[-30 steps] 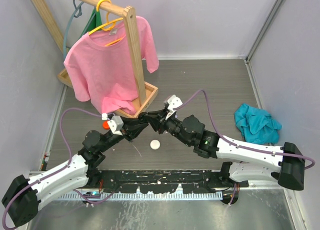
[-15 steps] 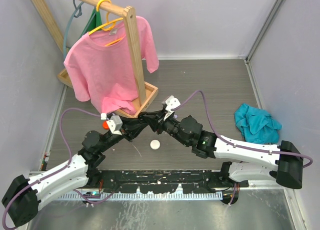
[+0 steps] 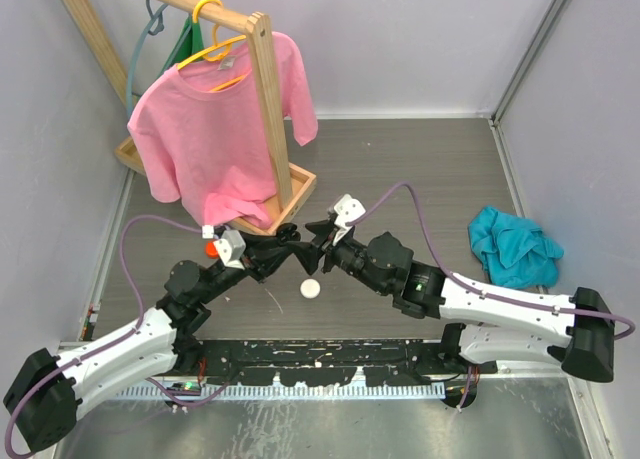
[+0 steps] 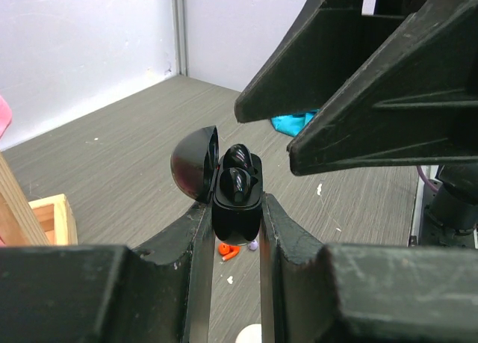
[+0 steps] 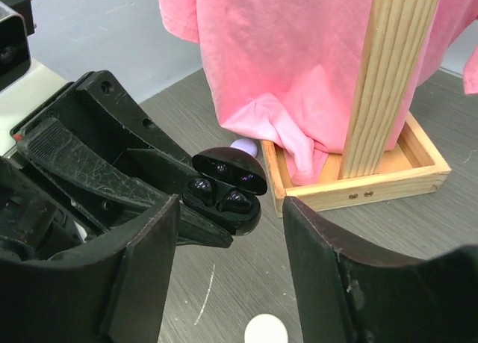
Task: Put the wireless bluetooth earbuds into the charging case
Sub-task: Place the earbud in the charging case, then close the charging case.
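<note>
My left gripper is shut on a black charging case and holds it above the table, its lid swung open. Two black earbuds sit in its wells and also show in the right wrist view. My right gripper is open, its fingers spread either side of the case without touching it. On the table under the case lie a small orange-red earbud and a purple one.
A white round case lies on the table just below the two grippers. A wooden rack with a pink shirt stands behind them, a lavender case by its base. A teal cloth lies at the right.
My right gripper has opened and drawn back a little from the case. The left gripper still holds the case in the same place.
</note>
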`<move>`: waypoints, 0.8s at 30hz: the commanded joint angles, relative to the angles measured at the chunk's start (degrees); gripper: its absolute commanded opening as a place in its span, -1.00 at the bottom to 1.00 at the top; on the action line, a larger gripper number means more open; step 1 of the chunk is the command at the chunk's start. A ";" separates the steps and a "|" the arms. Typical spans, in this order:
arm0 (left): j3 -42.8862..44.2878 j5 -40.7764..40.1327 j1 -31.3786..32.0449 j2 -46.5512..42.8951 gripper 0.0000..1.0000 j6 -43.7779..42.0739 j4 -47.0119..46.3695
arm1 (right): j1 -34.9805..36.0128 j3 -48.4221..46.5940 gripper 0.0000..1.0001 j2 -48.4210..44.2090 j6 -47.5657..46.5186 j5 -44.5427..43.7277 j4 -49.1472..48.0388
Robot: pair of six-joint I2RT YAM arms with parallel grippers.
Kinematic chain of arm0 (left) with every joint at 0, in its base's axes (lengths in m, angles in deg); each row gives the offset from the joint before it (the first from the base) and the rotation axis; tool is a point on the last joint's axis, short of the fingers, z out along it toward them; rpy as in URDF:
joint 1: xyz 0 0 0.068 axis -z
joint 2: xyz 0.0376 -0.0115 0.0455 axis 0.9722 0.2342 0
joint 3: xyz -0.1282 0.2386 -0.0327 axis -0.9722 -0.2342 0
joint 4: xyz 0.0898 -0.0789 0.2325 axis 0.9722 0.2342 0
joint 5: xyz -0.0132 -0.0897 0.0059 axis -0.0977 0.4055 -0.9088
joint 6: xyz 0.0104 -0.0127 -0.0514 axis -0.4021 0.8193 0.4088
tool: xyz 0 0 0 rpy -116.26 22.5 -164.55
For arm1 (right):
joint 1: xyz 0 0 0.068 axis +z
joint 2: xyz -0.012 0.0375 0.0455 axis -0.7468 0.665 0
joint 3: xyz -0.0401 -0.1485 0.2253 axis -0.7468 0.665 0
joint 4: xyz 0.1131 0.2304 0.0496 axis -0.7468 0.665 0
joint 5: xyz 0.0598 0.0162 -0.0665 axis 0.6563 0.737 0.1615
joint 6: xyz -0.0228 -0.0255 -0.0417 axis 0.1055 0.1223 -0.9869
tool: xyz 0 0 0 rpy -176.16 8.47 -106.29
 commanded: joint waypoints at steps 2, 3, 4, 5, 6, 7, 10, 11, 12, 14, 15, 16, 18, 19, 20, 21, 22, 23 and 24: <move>1.15 2.50 0.09 -1.01 -0.99 -0.91 -1.19 | -0.40 -6.30 0.35 -3.42 -4.94 5.03 9.42; 1.31 3.19 0.09 -1.29 -0.99 -1.09 0.02 | -0.77 -7.07 0.39 -3.51 -5.39 6.53 11.13; 1.55 3.96 0.11 -1.47 -1.00 -1.30 1.46 | -1.22 -7.73 0.42 -3.58 -5.60 7.77 12.60; 1.80 4.86 0.13 -1.61 -0.99 -1.48 2.34 | -1.88 -8.27 0.45 -3.69 -5.65 9.23 13.69; 2.12 5.97 0.08 -1.70 -1.00 -1.65 3.24 | -2.70 -8.72 0.48 -3.80 -5.72 11.29 14.96; 2.49 7.12 0.08 -1.75 -0.99 -1.81 4.20 | -3.74 -9.19 0.50 -3.91 -5.81 13.71 16.12; 4.12 10.79 0.06 -1.74 -0.99 -2.40 6.93 | -8.71 -10.45 0.57 -4.11 -5.53 23.19 19.22; 4.63 11.87 0.09 -1.65 -1.00 -2.58 7.85 | -10.33 -10.89 0.58 -4.05 -5.44 27.62 20.19; 5.01 12.99 0.07 -1.50 -1.00 -2.83 8.57 | -11.73 -11.24 0.59 -3.90 -5.48 30.96 21.13; 5.52 14.62 0.10 -1.06 -1.00 -3.13 9.36 | -14.24 -12.12 0.62 -3.44 -5.62 36.99 22.76; 5.77 15.38 0.11 -0.77 -1.00 -3.11 9.33 | -15.11 -12.32 0.63 -3.26 -5.85 39.39 23.16; 6.01 16.11 0.10 -0.50 -1.00 -3.10 9.33 | -15.97 -12.52 0.65 -2.89 -6.21 41.75 23.58; 6.70 17.89 0.08 0.18 -0.99 -2.94 9.45 | -17.53 -12.81 0.66 -1.87 -6.39 44.91 24.24; 7.10 18.61 0.13 0.54 -1.00 -2.92 9.64 | -18.21 -12.92 0.66 -1.30 -6.39 46.08 24.43; 7.43 19.23 0.13 0.90 -0.99 -2.88 9.91 | -18.92 -13.00 0.66 -0.77 -6.43 47.46 24.51; 7.62 19.58 0.11 1.29 -0.99 -2.84 10.00 | -19.44 -12.93 0.66 -0.23 -6.39 49.06 24.50; 7.82 19.78 0.13 1.53 -0.99 -2.83 10.03 | -19.67 -13.05 0.67 0.35 -6.47 50.42 24.55; 7.93 19.76 0.08 1.79 -1.00 -2.83 10.03 | -19.79 -13.17 0.67 0.83 -6.58 51.60 24.55; 7.95 19.71 0.12 2.00 -0.99 -2.83 9.95 | -19.82 -13.16 0.67 1.31 -6.71 52.64 24.58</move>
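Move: The black charging case, lid open and both earbuds in it, is still held at my left fingertips, about 1 cm to the right of and 1 cm above that hand point. From my empty right hand the case is about 2 cm ahead and 4 cm to the left, at nearly the same height. The white disc is roughly 3 cm ahead of my right hand, straight on and some 20 cm below; the loose orange and purple earbuds lie 13 cm ahead of it and 9 cm to the right, equally low. I spread my right fingers wider, lift that hand a little, then take it right and down, ending about 3 cm back and to the right, turned some 25 degrees counter-clockwise with the tips dipping. My left hand keeps its grip and draws the case about 5 cm back and to the right, sinking slightly and swinging about 15 degrees clockwise, so the case comes to face my open right fingers. ##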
